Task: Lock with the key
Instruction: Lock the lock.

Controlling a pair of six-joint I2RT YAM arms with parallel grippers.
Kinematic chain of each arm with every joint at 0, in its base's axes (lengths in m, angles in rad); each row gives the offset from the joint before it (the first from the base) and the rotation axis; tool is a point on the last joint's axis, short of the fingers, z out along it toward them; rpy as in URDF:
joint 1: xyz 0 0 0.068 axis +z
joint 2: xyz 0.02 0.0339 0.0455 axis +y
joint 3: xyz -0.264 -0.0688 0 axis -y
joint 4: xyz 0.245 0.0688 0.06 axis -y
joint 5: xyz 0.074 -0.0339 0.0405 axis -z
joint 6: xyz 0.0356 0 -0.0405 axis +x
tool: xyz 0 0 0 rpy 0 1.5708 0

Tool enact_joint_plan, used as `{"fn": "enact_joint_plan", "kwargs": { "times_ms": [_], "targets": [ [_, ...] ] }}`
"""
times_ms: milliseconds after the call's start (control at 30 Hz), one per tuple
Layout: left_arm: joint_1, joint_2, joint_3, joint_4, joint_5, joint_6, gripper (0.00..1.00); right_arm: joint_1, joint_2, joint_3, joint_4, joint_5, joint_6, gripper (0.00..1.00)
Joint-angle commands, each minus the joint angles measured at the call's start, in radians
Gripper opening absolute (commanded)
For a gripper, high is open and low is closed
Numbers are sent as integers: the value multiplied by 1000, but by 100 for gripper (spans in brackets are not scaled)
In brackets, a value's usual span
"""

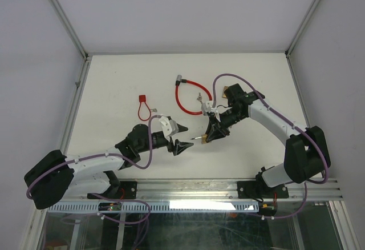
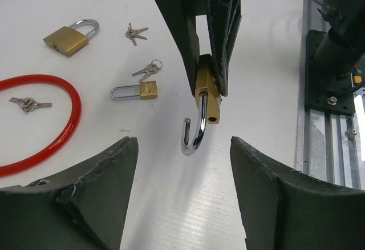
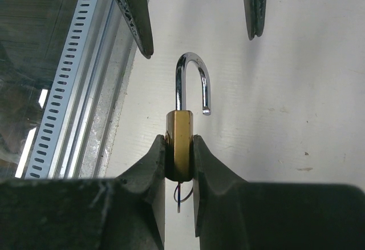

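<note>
My right gripper [image 3: 179, 140] is shut on the brass body of a padlock [image 3: 179, 133] and holds it above the table. The padlock's steel shackle [image 3: 191, 81] is swung open and points at my left gripper [image 2: 183, 147]. That gripper is open, with its two fingers either side of the shackle tip [image 2: 193, 136] and not touching it. In the top view the two grippers [image 1: 182, 138] [image 1: 210, 134] face each other mid-table. A thin wire ring [image 3: 181, 193] hangs under the padlock body; a key there is hidden. Three key bunches [image 2: 149, 68] [image 2: 136, 32] [image 2: 25, 104] lie on the table.
A large brass padlock [image 2: 71, 37] and a small one [image 2: 142, 91] lie on the white table, beside a red cable loop [image 1: 188, 99]. A small red loop [image 1: 144, 107] lies to the left. The slotted metal rail [image 3: 63, 96] runs along the table's near edge.
</note>
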Motion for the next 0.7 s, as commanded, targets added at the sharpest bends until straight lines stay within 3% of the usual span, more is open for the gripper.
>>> {"fn": "enact_joint_plan", "kwargs": {
  "times_ms": [0,167,400,567,667],
  "targets": [
    [0,41,19,137,16,14,64,6,-37,22,-2,-80,-16,0],
    [-3,94,43,124,47,12,54,6,-37,24,3,-80,-6,0],
    [-3,122,62,111,64,-3,48,7,-45,17,13,-77,-6,0],
    [-4,144,74,138,109,-35,38,6,-48,13,21,-74,-4,0],
    [-4,164,87,137,136,-53,23,6,-49,11,25,-72,-4,0]
  ]
}}
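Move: The open shackle of the padlock held by the right gripper lies about 4 cm to the left hand's right, level with it fore and aft and some 2 cm lower. Down on the table, the red hose's middle is roughly 20 cm ahead and 4 cm right; the small padlock is about 6 cm ahead and 20 cm right. From the right hand the shackle lies about 4 cm to the left, neither ahead nor back, and at its height. Down and to the right, about 2 cm each way, the left hand sinks and slips towards the padlock's open shackle, starting rightward, then mostly dropping, then going right again. Its fingers close from well open to under half of that gap, bringing the tips to either side of the shackle's bend, where they seem to touch. The right gripper stays still and keeps its pinch on the padlock body. ##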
